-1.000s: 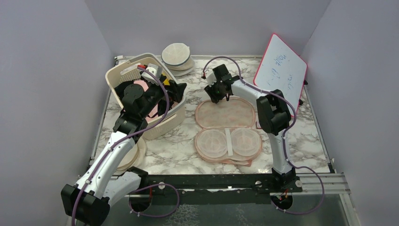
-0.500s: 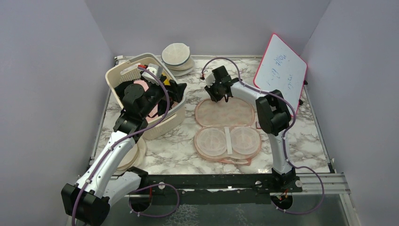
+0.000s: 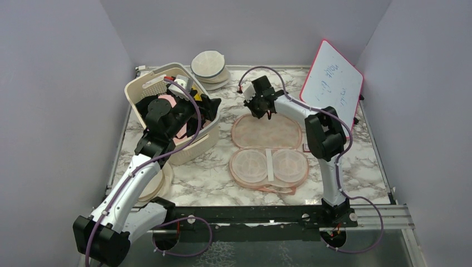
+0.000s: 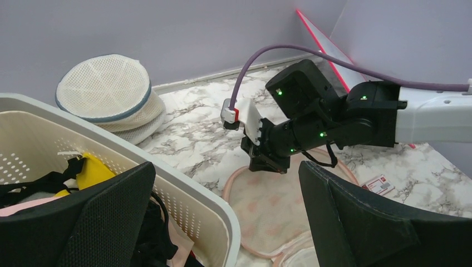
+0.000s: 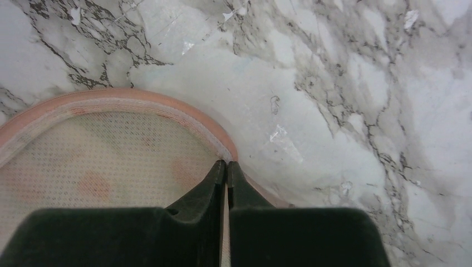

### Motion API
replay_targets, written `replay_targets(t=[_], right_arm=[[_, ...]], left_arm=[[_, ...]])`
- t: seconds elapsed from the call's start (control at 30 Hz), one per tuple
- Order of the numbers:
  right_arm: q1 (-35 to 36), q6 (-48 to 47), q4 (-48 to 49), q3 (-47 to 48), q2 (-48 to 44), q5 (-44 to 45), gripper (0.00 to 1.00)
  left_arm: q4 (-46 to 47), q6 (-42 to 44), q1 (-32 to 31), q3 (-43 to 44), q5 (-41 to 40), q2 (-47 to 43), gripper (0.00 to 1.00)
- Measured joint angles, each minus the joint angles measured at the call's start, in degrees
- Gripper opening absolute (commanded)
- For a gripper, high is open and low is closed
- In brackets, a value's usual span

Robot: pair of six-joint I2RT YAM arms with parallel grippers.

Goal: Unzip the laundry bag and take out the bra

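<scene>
The laundry bag (image 3: 267,133) lies unzipped and spread flat in two halves on the marble table; its near half (image 3: 269,168) shows two round mesh cups. My right gripper (image 3: 259,110) is at the far rim of the far half. In the right wrist view it (image 5: 226,163) is shut, its tips pinched together on the peach rim (image 5: 167,108) of the bag. My left gripper (image 3: 192,111) hangs open over the basket, nothing between its fingers (image 4: 111,217). Pale pink fabric (image 3: 165,102), the bra as far as I can tell, lies in the basket among black garments.
The cream slotted basket (image 3: 207,139) stands left of the bag. White domed mesh cases (image 3: 209,65) are stacked at the back wall, and another (image 3: 160,183) lies under the left arm. A red-edged whiteboard (image 3: 334,83) leans at the right. A small card (image 4: 378,183) lies beside the bag.
The right gripper closed at the bag's far rim and moved slightly farther back; the bag shifted a little with it. The left arm stayed still.
</scene>
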Motion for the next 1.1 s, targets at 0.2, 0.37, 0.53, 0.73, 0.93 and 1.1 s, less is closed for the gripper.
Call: replay_targets(t=[0.2,0.37,0.53,0.73,0.93,1.1], right_arm=[[0.98,-0.24,-1.09,-0.04,-5.14,0.55,0.01],[2.8,0.26,-1.27,-0.9,-9.99,2.01,0.01],[4.66,1.73,-1.92,-4.22,-14.45,4.42,0.01],[6.84,5.38,-3.82,-9.11,-19.19,7.72,0.01],[8.94,9.44,-5.66,-13.05,-23.96,10.71,0.01],[10.1,12.5,-7.37,-15.37,-27.8,12.5,0.01]], left_arm=[[0.02,-0.02,0.0,0.0,-0.02,0.0,0.98],[0.0,-0.02,0.0,0.0,-0.02,0.0,0.98],[0.0,-0.02,0.0,0.0,-0.02,0.0,0.98],[0.0,-0.02,0.0,0.0,-0.02,0.0,0.98],[0.0,-0.04,0.0,0.0,-0.02,0.0,0.98],[0.0,-0.04,0.0,0.0,-0.02,0.0,0.98]])
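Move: Pinched already in the right fingers is the far rim of the laundry bag's opened lid flap, whose middle lies about 8 cm back and 3 cm right, at table level. The bag's near half, where the flap belongs, is some 22 cm back and 4 cm right. The laundry basket stands about 28 cm left and 2 cm back. From the left hand, the near half lies roughly 10 cm back, 21 cm right and 32 cm below. Lifting the pinched rim first, the right hand goes almost straight up about 8 cm, then draws back towards its base while rising more slowly, some 10 cm back and 11 cm up overall, towards the bag's near half. The fingers stay shut on the rim, tipping slightly upward and finishing turned a few degrees clockwise. ##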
